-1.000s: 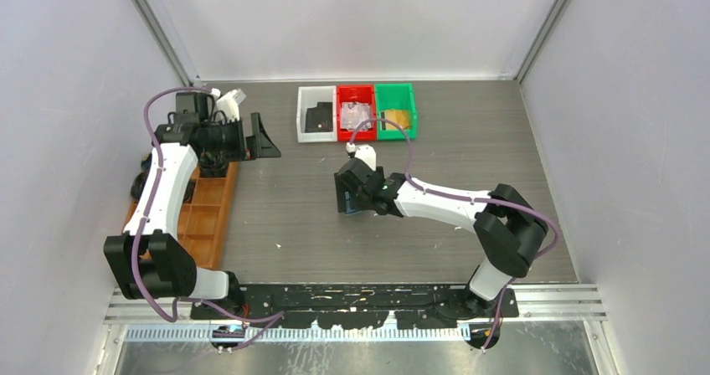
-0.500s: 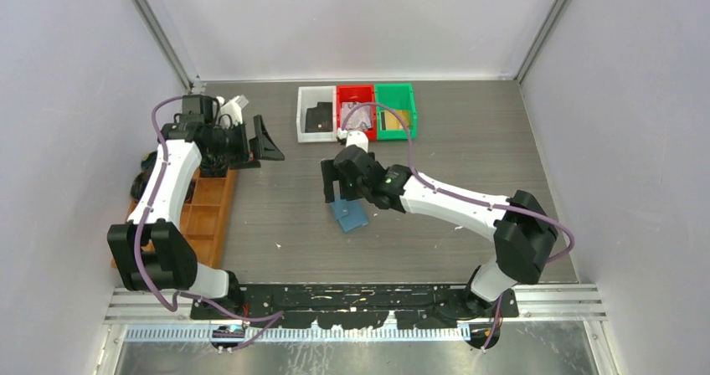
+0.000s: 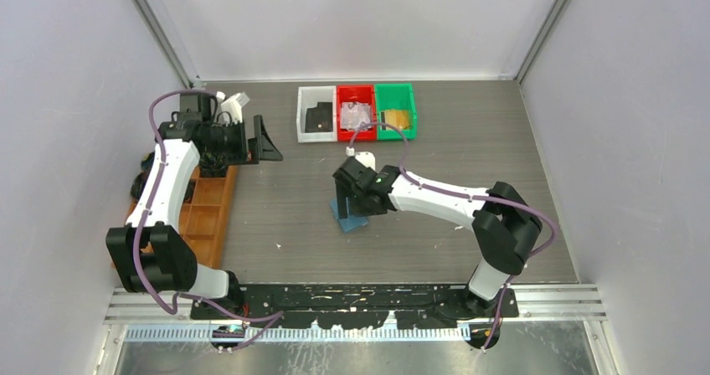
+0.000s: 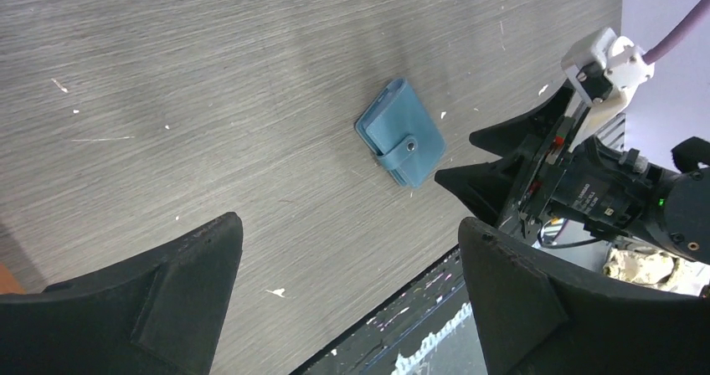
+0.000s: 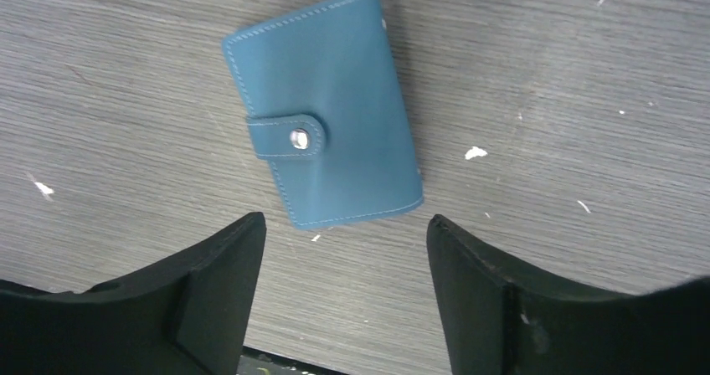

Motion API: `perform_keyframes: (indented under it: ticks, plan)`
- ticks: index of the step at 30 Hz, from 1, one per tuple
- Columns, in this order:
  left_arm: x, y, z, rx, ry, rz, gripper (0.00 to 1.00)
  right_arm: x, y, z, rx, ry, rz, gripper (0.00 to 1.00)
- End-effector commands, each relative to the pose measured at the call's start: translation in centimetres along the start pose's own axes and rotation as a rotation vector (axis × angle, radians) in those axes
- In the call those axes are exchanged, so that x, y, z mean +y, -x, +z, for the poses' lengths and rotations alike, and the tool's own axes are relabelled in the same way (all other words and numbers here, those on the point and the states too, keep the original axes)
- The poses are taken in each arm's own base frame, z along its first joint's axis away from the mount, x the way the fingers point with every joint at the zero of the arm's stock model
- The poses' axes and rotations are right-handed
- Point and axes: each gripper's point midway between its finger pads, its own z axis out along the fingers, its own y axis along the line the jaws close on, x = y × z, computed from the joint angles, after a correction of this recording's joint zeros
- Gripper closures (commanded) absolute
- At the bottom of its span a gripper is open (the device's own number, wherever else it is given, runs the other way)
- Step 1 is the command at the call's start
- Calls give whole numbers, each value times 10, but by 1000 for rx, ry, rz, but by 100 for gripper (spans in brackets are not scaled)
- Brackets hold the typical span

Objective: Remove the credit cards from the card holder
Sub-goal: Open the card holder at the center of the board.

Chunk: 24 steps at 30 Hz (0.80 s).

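The card holder [image 5: 322,107] is a blue wallet lying flat on the table, folded closed with its tab snapped. It also shows as the wallet [image 3: 350,219] under the right arm and as the wallet [image 4: 400,143] from the left. My right gripper [image 5: 343,222] hovers just above its near edge, open and holding nothing; the right gripper [image 3: 352,199] partly covers it from above. My left gripper [image 3: 266,141] hangs open and empty at the far left, well away. Small items lie in the bins: a black one [image 3: 318,117], a silvery one [image 3: 357,115], a gold one [image 3: 396,119].
The white bin [image 3: 303,115], red bin [image 3: 342,120] and green bin [image 3: 412,111] stand in a row at the back. An orange-brown compartment tray [image 3: 205,216] lies under the left arm. The table's front edge and black rail [image 3: 352,295] run in front of the wallet.
The right gripper drew back a little, uncovering the wallet on the table, then returned over it. The wallet stayed put. The left arm barely shifted.
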Motion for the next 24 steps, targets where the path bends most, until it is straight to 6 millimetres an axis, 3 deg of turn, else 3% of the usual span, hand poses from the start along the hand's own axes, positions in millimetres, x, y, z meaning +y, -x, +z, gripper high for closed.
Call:
perform_keyframes:
  ticks: [1,4,10,15,24]
  plan:
    - [-18,10,-18,-49,-22,92,0,32,34,-22,-62,82,83,27]
    - [-19,10,-19,-57,-17,108,0,44,43,-23,-74,108,145,31]
    - [-20,15,-23,-76,-6,126,0,44,38,7,-4,-27,275,25]
    - [-19,15,-24,-78,2,130,0,36,31,28,30,-163,322,37]
    - [-17,17,-28,-94,30,157,0,41,23,43,25,-196,356,41]
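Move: The card holder lies flat and shut about 4 cm ahead of the right hand, 2 cm to its left and 5 cm below; its strap button is some 2 cm ahead and 4 cm left. The red bin stands about 24 cm straight ahead, the white bin just as far out and 9 cm left. From the left hand the holder is roughly 8 cm back, 20 cm right and 19 cm below. In a low arc to its left and slightly forward, the right hand climbs about 3 cm, then sinks over 6 cm onto the card holder's strap, ending some 5 cm across from its start. The wrist turns about 20 degrees clockwise while the fingers partly close to straddle the button, the right-side fingertip coming to touch the leather at the strap's end. ##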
